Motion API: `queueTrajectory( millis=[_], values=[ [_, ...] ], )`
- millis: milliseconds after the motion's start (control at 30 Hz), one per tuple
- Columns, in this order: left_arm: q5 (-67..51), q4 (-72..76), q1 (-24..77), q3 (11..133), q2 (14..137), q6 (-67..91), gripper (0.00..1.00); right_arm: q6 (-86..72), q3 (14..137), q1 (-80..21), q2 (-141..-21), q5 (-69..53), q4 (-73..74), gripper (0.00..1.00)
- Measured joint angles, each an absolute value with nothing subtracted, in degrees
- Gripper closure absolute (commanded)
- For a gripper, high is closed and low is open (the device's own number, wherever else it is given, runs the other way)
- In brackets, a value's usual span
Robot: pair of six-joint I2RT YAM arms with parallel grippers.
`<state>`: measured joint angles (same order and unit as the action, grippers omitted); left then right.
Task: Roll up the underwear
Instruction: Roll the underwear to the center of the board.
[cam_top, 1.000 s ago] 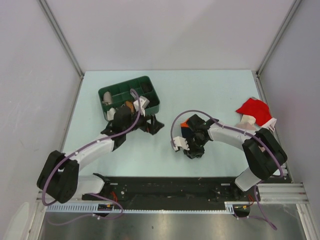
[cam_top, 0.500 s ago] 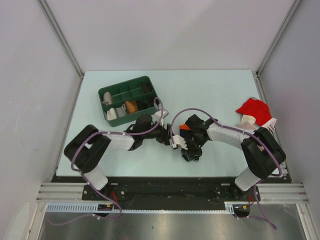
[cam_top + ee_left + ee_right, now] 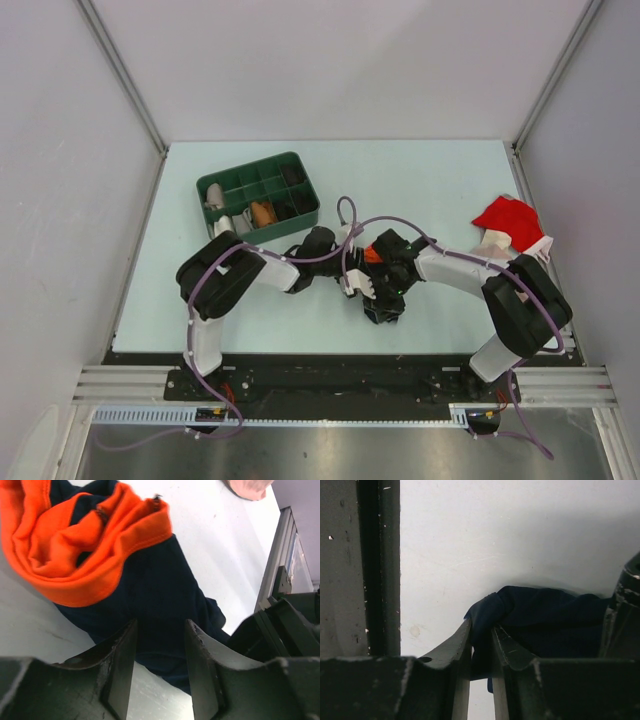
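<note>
The underwear (image 3: 371, 253) lies bunched at mid-table, navy with an orange band showing. My left gripper (image 3: 351, 260) reaches it from the left. In the left wrist view the navy cloth (image 3: 155, 580) with its orange trim (image 3: 75, 555) fills the frame, and the left gripper (image 3: 161, 626) stands open with the cloth's near edge lying between its tips. My right gripper (image 3: 385, 300) is at the garment's near side. The right wrist view shows the right gripper (image 3: 482, 630) shut on a fold of the navy underwear (image 3: 545, 615).
A green compartment tray (image 3: 250, 166) holding several rolled items stands at the back left. A red cloth (image 3: 505, 214) and a beige-pink cloth (image 3: 491, 241) lie at the right edge. The right arm's dark body (image 3: 287, 630) sits close beside my left fingers.
My left arm swung from the green tray across to the underwear, and its jaws have narrowed. The right gripper stayed shut on the cloth, barely moving.
</note>
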<state>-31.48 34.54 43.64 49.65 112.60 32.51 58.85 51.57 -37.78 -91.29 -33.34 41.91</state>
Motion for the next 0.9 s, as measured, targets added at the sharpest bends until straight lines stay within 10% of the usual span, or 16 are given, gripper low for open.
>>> queueTrajectory(
  millis=[400,900],
  values=[
    [-30.2,28.62,43.7,53.04,113.36,32.64,0.56,62.04,52.62,-35.11,-76.47,-35.59,47.9,0.26],
    [-30.22,27.05,43.7,54.06,113.62,33.23,0.56,73.08,39.51,-42.04,-70.22,-26.15,40.73,0.2]
  ],
)
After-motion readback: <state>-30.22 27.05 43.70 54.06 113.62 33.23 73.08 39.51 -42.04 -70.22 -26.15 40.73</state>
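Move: The underwear lies as a folded navy bundle, its near end pinched in the right fingers; its middle is about 8 cm straight ahead of the right hand at about the same height, its orange waistband end roughly 14 cm ahead and 2 cm left. The table's near edge is some 8 cm straight behind. From the left hand, which is at the bundle's left side, the middle is about 3 cm to the right, level fore and aft, and 1 cm lower. Up off the cloth goes the right hand, its fingers opening wide to let go of the underwear's near end; it rises about 9 cm, then dips back towards that end, stopping some 2 cm higher, 2 cm back and 2 cm right of its start, wrist turned about 25 degrees, mostly tipping up and counter-clockwise. The left hand nearly stays put, its half-open fingers still resting against the navy cloth. ##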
